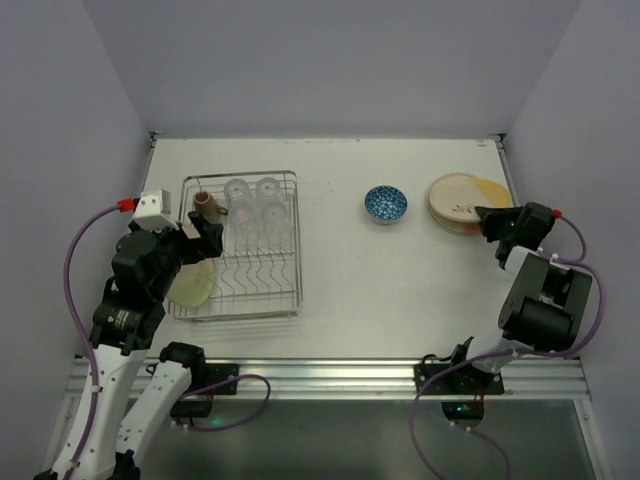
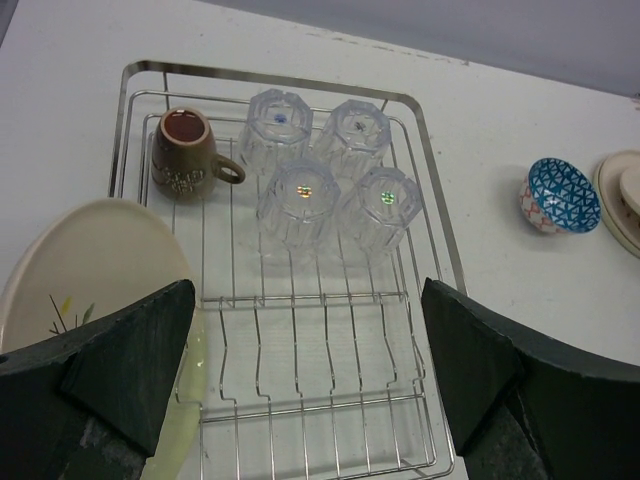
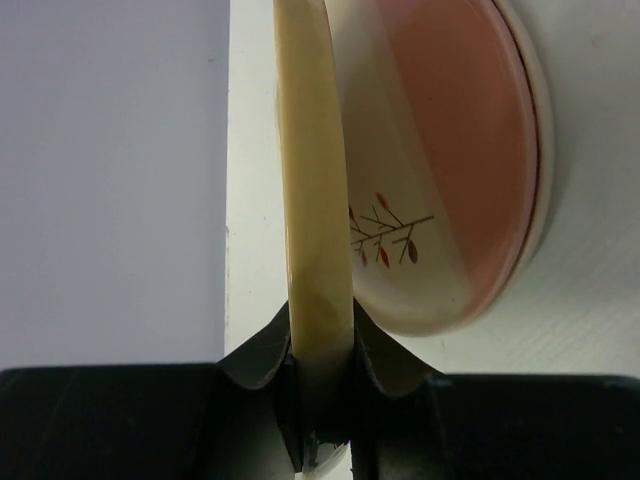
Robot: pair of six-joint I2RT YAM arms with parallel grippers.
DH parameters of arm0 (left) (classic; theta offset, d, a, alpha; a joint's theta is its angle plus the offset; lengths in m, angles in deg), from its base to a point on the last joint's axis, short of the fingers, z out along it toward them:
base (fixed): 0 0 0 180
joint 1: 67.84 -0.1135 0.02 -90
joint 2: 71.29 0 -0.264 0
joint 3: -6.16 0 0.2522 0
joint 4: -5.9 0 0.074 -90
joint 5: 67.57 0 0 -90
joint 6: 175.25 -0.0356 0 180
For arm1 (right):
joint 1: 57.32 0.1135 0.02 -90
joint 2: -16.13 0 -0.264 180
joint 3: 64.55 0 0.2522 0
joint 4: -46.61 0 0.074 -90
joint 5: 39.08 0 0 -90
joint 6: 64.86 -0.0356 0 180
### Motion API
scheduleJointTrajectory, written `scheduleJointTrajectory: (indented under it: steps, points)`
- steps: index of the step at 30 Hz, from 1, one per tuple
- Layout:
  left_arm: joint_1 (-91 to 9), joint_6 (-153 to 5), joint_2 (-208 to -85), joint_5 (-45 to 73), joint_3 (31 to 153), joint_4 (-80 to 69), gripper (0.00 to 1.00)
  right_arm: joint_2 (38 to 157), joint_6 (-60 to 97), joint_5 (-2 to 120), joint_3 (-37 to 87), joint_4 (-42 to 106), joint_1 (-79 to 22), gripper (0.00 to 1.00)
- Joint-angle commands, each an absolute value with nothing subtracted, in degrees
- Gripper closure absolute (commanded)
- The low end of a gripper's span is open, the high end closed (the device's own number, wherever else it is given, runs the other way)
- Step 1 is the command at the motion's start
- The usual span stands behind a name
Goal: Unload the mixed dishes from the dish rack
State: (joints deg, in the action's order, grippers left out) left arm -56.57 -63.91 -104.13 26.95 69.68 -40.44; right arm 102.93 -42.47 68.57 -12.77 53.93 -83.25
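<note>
The silver wire dish rack (image 1: 262, 290) (image 2: 330, 390) sits on the table's left. Its far half holds several clear glasses (image 1: 252, 205) (image 2: 325, 170), upside down, and a brown mug (image 1: 203, 203) (image 2: 183, 152). A cream plate (image 1: 193, 283) (image 2: 90, 260) leans at the rack's near left. My left gripper (image 1: 203, 235) (image 2: 310, 380) hovers open over the rack, its left finger beside that plate. My right gripper (image 1: 493, 222) (image 3: 320, 340) is shut on the rim of a yellowish plate (image 1: 493, 191) (image 3: 312, 180), held over the plates (image 1: 455, 200) (image 3: 400, 250) stacked at the far right.
A small blue-patterned bowl (image 1: 385, 203) (image 2: 560, 195) stands on the table between the rack and the plate stack. A pink plate (image 3: 470, 130) lies in the stack under the cream one with a twig pattern. Grey walls close in the table at the back and sides.
</note>
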Motion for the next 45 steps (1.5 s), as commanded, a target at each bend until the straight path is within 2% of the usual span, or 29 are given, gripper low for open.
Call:
scheduleJointTrajectory:
  steps: [1, 7, 14, 22, 33, 45]
  points:
    - [-55.80, -66.53, -103.55, 28.77, 68.88, -40.73, 0.00, 104.88, -41.04, 71.84, -6.32, 66.69, -83.34, 0.96]
    - [-55.36, -66.71, -103.37, 27.80, 68.61, -40.47, 0.00, 109.90, -42.09, 72.37, -4.91, 66.69, -83.51, 0.83]
    - [-55.09, -66.88, -103.37, 27.36, 68.70, -40.55, 0.00, 111.57, -42.01, 72.37, -3.16, 65.03, -83.51, 0.58]
    - [-55.09, -66.97, -103.28, 27.01, 68.88, -40.82, 0.00, 113.68, -35.95, 70.00, 5.71, 47.38, -83.42, 0.34]
    - [-55.09, -67.06, -103.55, 26.04, 68.79, -40.47, 0.00, 117.11, -25.14, 62.79, 15.30, 28.21, -81.14, 0.28]
    - [-55.09, -68.20, -103.81, 24.81, 70.20, -42.05, 0.00, 121.24, -17.66, 52.34, 23.82, 16.77, -76.31, 0.25]
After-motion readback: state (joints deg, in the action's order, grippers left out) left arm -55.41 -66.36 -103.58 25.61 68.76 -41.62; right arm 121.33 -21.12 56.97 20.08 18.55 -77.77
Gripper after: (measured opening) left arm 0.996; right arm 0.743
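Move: The right hand still pinches the yellow-edged plate by its near right rim. The plate stack it is bound for lies centred about 4 cm ahead, 6 cm to the left and 5 cm below. The blue bowl stands some 25 cm to this hand's left, 3 cm ahead and 4 cm lower. From the idle left hand the stack lies roughly 66 cm to the right, 14 cm ahead and 22 cm below. The right hand opens, releasing the plate onto the stack, goes 5 cm forward, then sinks, fingers tipping down. ##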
